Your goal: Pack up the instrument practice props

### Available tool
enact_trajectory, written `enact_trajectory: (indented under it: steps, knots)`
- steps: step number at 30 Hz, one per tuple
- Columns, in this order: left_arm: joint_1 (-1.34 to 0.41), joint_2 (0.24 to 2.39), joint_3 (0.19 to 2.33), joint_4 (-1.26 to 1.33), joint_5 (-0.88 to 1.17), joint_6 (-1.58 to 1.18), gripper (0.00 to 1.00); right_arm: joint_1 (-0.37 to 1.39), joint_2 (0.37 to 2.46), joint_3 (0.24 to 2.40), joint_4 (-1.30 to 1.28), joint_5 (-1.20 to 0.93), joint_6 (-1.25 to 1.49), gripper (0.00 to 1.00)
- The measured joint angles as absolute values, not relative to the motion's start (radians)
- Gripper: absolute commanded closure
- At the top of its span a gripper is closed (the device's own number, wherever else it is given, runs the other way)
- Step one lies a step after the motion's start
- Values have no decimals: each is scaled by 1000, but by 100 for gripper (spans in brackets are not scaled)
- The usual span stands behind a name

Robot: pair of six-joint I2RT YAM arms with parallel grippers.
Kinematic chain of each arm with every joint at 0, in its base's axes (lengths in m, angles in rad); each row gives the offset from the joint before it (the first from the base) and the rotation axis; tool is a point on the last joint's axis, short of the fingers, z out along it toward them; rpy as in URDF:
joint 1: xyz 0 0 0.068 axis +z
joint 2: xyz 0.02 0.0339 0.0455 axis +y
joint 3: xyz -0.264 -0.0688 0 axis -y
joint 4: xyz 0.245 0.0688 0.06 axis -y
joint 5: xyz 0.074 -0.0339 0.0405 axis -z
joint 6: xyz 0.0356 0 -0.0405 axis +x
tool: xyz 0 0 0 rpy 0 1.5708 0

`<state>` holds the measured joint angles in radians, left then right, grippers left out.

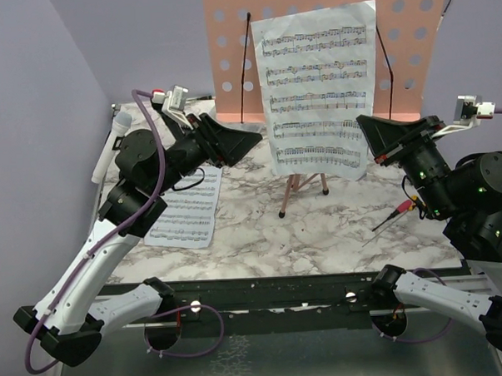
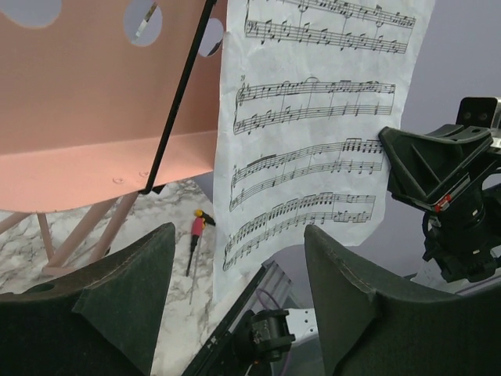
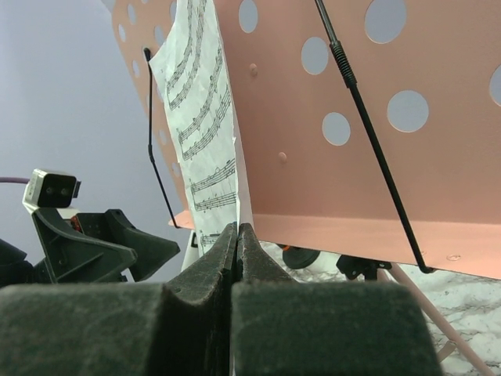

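Observation:
A white sheet-music page [image 1: 317, 89] hangs upright in front of the pink perforated board [image 1: 230, 81], which stands on thin pink tripod legs [image 1: 294, 186]. My right gripper [image 1: 368, 138] is shut on the page's right edge; in the right wrist view the paper [image 3: 200, 133] runs into the closed jaws of the right gripper [image 3: 237, 229]. My left gripper [image 1: 251, 142] is open just left of the page, with nothing between its fingers. In the left wrist view the left gripper [image 2: 239, 235] faces the page [image 2: 313, 133]. A second page [image 1: 185, 209] lies flat on the table. A white microphone [image 1: 112, 148] rests at far left.
A red-handled screwdriver [image 1: 394, 215] lies on the marble table at right, also seen as the screwdriver [image 2: 197, 231] in the left wrist view. Black wire page holders [image 1: 385, 65] cross the board's face. Purple walls close in on the left and the back. A black rail [image 1: 272, 291] runs along the near edge.

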<state>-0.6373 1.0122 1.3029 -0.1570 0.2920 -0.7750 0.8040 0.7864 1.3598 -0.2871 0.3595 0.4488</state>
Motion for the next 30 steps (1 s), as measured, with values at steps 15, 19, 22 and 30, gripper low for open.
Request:
enact_trajectory:
  steps: [15,19,22,30]
  knots:
    - [-785,1014,1102,49,189,-887,45,804,771,1332,-287,347,471,100]
    - [-815,1022,1097,111,140,-889,52,804,762,1330,-287,344,473,100]
    - [-823,1026,1087,149,112,-894,59,804,757,1327,-287,342,475,100]
    - [-827,1038,1044,202,55,-903,61,804,751,1315,-287,336,475,100]
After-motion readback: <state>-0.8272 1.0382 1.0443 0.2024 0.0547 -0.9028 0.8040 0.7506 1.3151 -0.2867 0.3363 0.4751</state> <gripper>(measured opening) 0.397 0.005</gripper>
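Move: The left edge of the music sheet, near its lower corner, is about 6 cm to my left hand's right, 1 cm ahead and 4 cm lower. The stand's tray is some 12 cm ahead, 17 cm right and 10 cm below. The sheet lying on the table is roughly 9 cm ahead, 21 cm left and 40 cm down. From my right hand, that hanging edge is about 20 cm left, roughly level in reach, and 5 cm lower. With my right hand still pinching the sheet's right edge, I bring my open left fingers right and down, some 5 cm across, to the free left edge. I dip about 5 cm, come back up 2 and settle slightly again, drifting back and then forward. I roll about 10 degrees, left side dropping, as my fingers narrow from two-thirds open to two-fifths around the edge, without shutting. ##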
